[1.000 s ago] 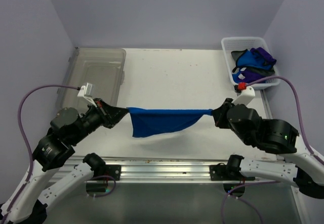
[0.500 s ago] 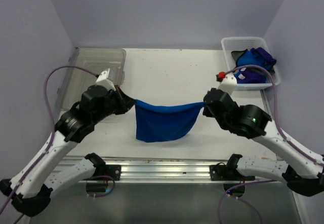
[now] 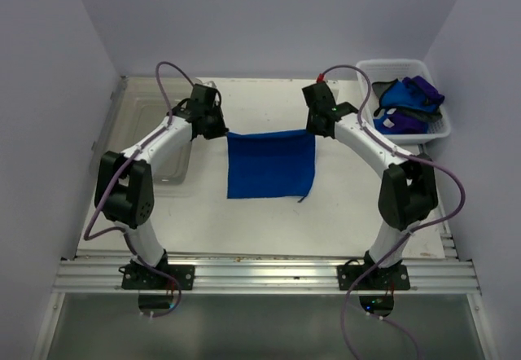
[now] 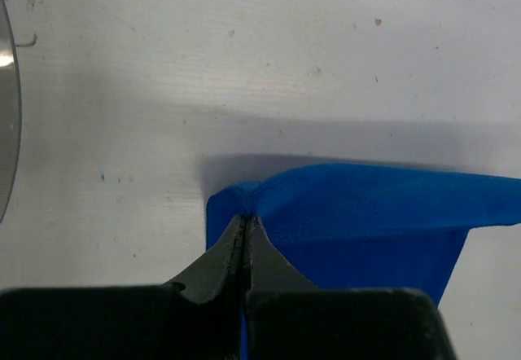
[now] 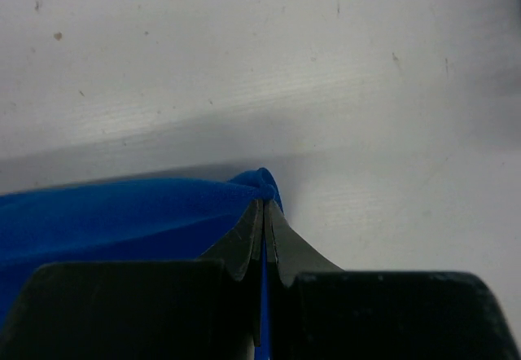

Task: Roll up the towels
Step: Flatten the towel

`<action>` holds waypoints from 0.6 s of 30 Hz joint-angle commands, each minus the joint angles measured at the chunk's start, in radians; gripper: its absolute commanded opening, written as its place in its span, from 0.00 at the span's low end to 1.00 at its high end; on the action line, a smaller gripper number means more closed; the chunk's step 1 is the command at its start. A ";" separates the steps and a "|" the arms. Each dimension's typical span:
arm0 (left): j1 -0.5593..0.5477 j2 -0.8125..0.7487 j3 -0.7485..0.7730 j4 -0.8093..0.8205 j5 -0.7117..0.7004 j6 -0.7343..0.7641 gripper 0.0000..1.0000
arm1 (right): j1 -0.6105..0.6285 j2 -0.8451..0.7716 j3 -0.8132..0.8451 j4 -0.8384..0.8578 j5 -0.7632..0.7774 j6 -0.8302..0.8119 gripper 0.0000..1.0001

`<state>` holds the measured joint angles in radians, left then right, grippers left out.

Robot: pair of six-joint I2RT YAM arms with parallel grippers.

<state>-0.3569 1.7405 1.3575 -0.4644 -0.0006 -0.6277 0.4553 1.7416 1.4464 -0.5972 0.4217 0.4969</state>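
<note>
A royal blue towel [image 3: 270, 165] lies spread as a near square on the white table, its far edge stretched between both arms. My left gripper [image 3: 225, 133] is shut on the towel's far left corner [image 4: 244, 205]. At the far right corner [image 5: 264, 187] my right gripper [image 3: 313, 131] pinches the cloth, shut as well. Both wrist views show the jaws closed with blue fabric [image 4: 366, 213] bunched at the tips [image 5: 262, 205]. More blue and purple towels [image 3: 407, 103] sit heaped in the basket at the back right.
A white basket [image 3: 370, 71] stands at the back right corner. A clear plastic bin [image 3: 138, 111] sits at the back left, close to the left arm. Lavender walls close in the table on three sides; a metal rail [image 3: 260, 274] runs along the near edge.
Both arms have reached far out from the near edge, carrying the hanging towel away from the bases and laying it out flat on the table. Both grips stayed shut on the corners.
</note>
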 commanded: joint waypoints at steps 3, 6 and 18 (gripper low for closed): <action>0.048 0.062 0.129 0.061 0.040 0.089 0.00 | -0.038 0.032 0.186 0.074 -0.067 -0.073 0.00; 0.056 0.085 0.147 0.061 0.060 0.095 0.00 | -0.040 0.044 0.216 0.051 -0.081 -0.078 0.00; 0.056 -0.357 0.120 0.013 0.151 0.129 0.00 | -0.040 -0.487 0.046 -0.015 -0.133 -0.095 0.00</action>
<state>-0.3080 1.5379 1.4445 -0.4717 0.1165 -0.5301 0.4164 1.3830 1.4742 -0.5854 0.3019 0.4339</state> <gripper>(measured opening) 0.008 0.009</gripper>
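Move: Between the two hands, which pinch its far corners, the blue towel slopes down and back to the table; its middle is about 7 cm back and 5 cm lower, some 12 cm to the left hand's right and 12 cm to the right hand's left. The clear bin lies roughly 22 cm left and 7 cm ahead of the left hand. The towel basket stands about 26 cm right and 13 cm ahead of the right hand. Carrying the towel's far edge, both hands run on forward a few cm, then reverse and sweep up: the left ends about 12 cm higher, above where it began, while the right rises some 15 cm and finishes slightly back from its start. Their fingertips tip upward 15–20 degrees, and both grippers stay shut on the corners. ##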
